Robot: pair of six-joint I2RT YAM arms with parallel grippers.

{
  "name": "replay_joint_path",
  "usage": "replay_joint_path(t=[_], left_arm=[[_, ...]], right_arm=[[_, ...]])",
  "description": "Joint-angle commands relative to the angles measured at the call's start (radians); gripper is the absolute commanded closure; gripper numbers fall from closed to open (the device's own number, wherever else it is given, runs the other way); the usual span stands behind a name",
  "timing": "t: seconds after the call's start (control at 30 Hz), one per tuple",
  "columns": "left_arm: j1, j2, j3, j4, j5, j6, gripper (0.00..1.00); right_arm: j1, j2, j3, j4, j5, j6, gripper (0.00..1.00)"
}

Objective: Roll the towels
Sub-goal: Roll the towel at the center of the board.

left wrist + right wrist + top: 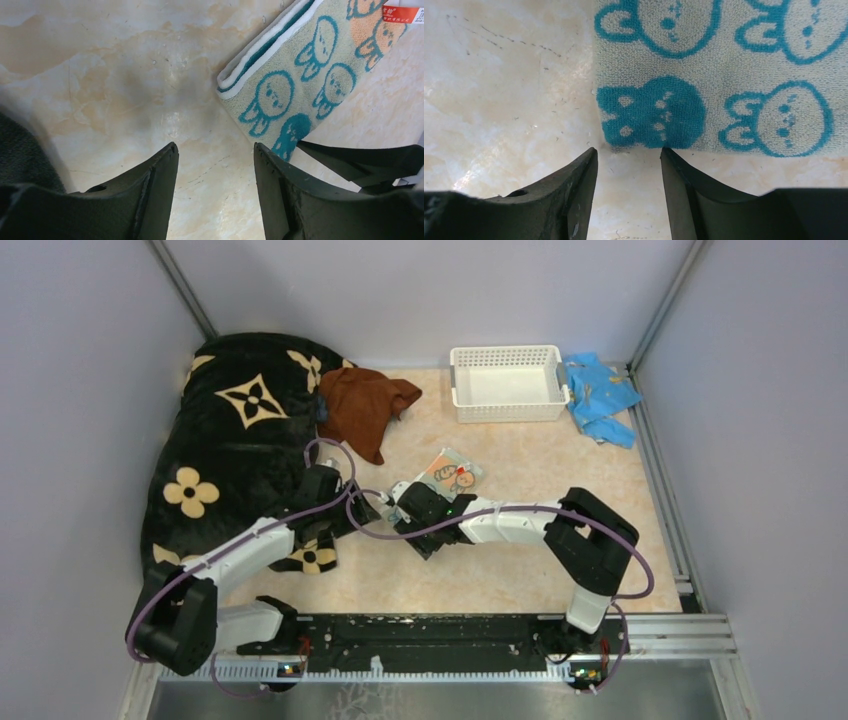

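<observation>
The small teal-and-white patterned towel lies folded flat on the table's middle. It fills the top of the right wrist view and the upper right of the left wrist view. My right gripper is open and empty, with its fingertips just short of the towel's near edge at a corner. My left gripper is open and empty over bare table, just left of that corner. The rust-brown towel lies crumpled at the back left. The dark slate towel is not clearly in view.
A big black blanket with tan flowers covers the left side, under my left arm. A white basket stands at the back, with a bright light-blue cloth to its right. Walls close in the left, back and right.
</observation>
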Motion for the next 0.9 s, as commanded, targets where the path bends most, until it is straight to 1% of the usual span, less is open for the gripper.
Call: replay_joint_path(t=[0.0, 0.07, 0.23, 0.37, 0.5, 0.6, 0.7, 0.77, 0.8, 0.87], left_arm=[[-0.005, 0.0, -0.019, 0.057, 0.003, -0.03, 0.37], [-0.005, 0.008, -0.021, 0.069, 0.003, -0.036, 0.37], [-0.005, 0.034, -0.021, 0.083, 0.005, -0.045, 0.37], [-0.004, 0.046, -0.024, 0.094, 0.008, -0.051, 0.37], [-0.005, 0.064, -0.024, 0.105, 0.021, -0.06, 0.37], [-0.005, 0.075, -0.026, 0.111, 0.033, -0.068, 0.37], [-0.004, 0.082, -0.031, 0.12, 0.047, -0.087, 0.38], [-0.007, 0.092, -0.035, 0.137, 0.062, -0.103, 0.37], [-0.006, 0.097, -0.035, 0.146, 0.071, -0.112, 0.37], [-0.007, 0.114, -0.027, 0.161, 0.092, -0.126, 0.37]], right_arm=[[0.018, -0.08, 0.028, 0.02, 0.01, -0.008, 0.49], [0.026, -0.079, 0.044, 0.036, 0.013, -0.019, 0.49], [0.034, -0.008, 0.063, 0.096, 0.029, -0.034, 0.5], [0.033, 0.033, 0.04, 0.15, 0.041, -0.046, 0.5], [0.033, 0.094, 0.038, 0.135, 0.042, -0.045, 0.51], [0.034, 0.111, 0.016, 0.127, 0.033, -0.024, 0.58], [0.027, 0.092, -0.009, 0.144, -0.003, 0.0, 0.71], [0.006, 0.071, -0.019, 0.169, -0.066, 0.024, 0.8], [-0.01, 0.058, -0.025, 0.185, -0.122, 0.04, 0.83], [-0.051, 0.03, -0.051, 0.231, -0.207, 0.079, 0.86]])
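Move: The towel's near corner, with the solid-blue rabbit, lies about 3 cm left and 2 cm ahead of the right fingertips, about 1 cm below them. Its orange, tagged far end is some 11 cm ahead and 10 cm right of the right hand. The brown towel lies roughly 21 cm ahead and 6 cm left. From the left hand, that near corner is about 6 cm right, 2 cm back and 4 cm down. Right hand hops about 3 cm left and forward and pinches the towel's near corner; left hand sinks slightly. ##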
